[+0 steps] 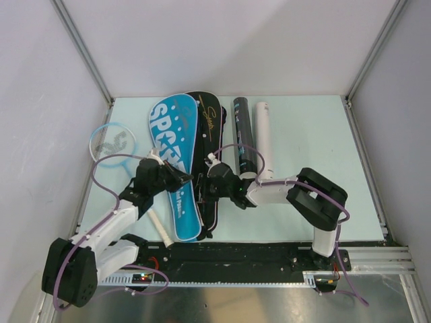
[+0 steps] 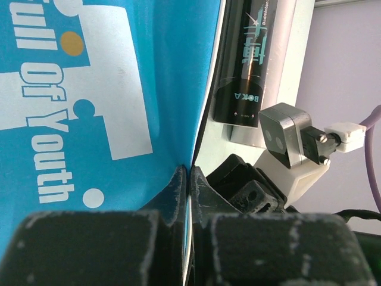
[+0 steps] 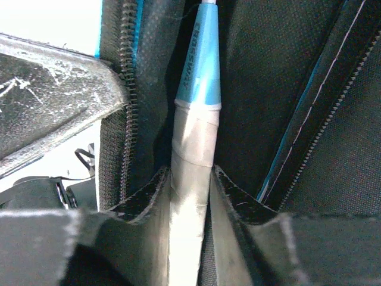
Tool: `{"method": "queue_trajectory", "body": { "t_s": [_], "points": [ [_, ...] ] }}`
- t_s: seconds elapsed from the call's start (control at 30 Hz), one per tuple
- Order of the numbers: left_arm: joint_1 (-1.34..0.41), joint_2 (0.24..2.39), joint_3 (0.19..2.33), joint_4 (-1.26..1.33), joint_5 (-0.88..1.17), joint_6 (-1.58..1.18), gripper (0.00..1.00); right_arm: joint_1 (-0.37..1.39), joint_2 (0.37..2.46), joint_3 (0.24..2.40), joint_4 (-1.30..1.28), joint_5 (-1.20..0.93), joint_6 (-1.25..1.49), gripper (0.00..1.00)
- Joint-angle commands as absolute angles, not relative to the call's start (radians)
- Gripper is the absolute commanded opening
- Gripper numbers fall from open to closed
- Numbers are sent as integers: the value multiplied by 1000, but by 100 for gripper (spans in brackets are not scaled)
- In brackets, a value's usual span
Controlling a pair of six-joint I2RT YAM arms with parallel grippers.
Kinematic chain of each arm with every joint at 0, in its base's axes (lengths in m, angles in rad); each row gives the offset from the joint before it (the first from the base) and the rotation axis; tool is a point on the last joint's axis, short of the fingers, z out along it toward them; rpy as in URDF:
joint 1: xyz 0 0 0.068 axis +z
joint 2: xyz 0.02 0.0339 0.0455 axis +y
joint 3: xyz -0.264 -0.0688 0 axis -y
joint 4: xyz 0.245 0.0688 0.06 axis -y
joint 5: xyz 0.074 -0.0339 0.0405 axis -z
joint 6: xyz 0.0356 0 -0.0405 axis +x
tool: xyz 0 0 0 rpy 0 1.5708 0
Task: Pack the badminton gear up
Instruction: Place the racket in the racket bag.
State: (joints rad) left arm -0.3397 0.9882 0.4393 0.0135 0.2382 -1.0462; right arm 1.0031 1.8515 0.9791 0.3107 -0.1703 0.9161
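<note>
A blue "SPORT" racket cover (image 1: 170,151) lies half over a black cover (image 1: 207,128) in the middle of the table. My left gripper (image 1: 180,180) is shut on the blue cover's (image 2: 119,89) right edge, which shows as a thin strip pinched between the fingertips (image 2: 178,185). My right gripper (image 1: 217,187) is shut on a racket's white-wrapped handle (image 3: 191,161) with a blue cone (image 3: 201,71); this racket lies inside the unzipped blue cover (image 3: 268,77). Another racket (image 1: 113,142), thin and light blue, lies at the left with its white handle (image 1: 158,229) near the front edge.
A black tube (image 1: 243,134) and a white tube (image 1: 264,138) lie side by side right of the covers; the left wrist view shows the black tube (image 2: 244,65) just beyond the blue cover. The two grippers sit close together. Walls enclose the pale green table (image 1: 316,148).
</note>
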Motion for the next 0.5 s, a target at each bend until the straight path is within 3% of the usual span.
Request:
{"method": "queue_trajectory", "body": {
  "t_s": [0.0, 0.13, 0.33, 0.47],
  "points": [
    [-348, 996, 458, 20, 221, -1009, 10, 1006, 1837, 991, 331, -97, 883, 38],
    [-348, 1011, 508, -74, 179, -961, 25, 1004, 1753, 990, 219, -45, 841, 51],
    [-319, 992, 595, -195, 112, -894, 43, 1002, 1630, 984, 38, 72, 798, 52],
    [-262, 975, 656, -306, 50, -827, 46, 996, 1552, 959, -43, 126, 783, 53]
  ]
}}
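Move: The left hand still pinches the right-hand edge of the blue bag's flap. The right hand has the racket handle inside the opening, right between its fingertips; that handle is some 7 cm back, 4 cm right and 6 cm below the left hand. From the right hand, the black bag's middle is about 17 cm ahead and 7 cm right. The black tube's middle is roughly 30 cm ahead and 22 cm right, both near its height. Rightward and up, some 6 cm in all, the right hand opens wider, lets go of the racket handle and backs out of the bag opening, its wrist turning about 10 degrees. The left hand opens to nearly half and releases the flap edge, dipping slightly before moving about 2.5 cm left, a little forward and back up, while its left side tilts up roughly 10 degrees. ##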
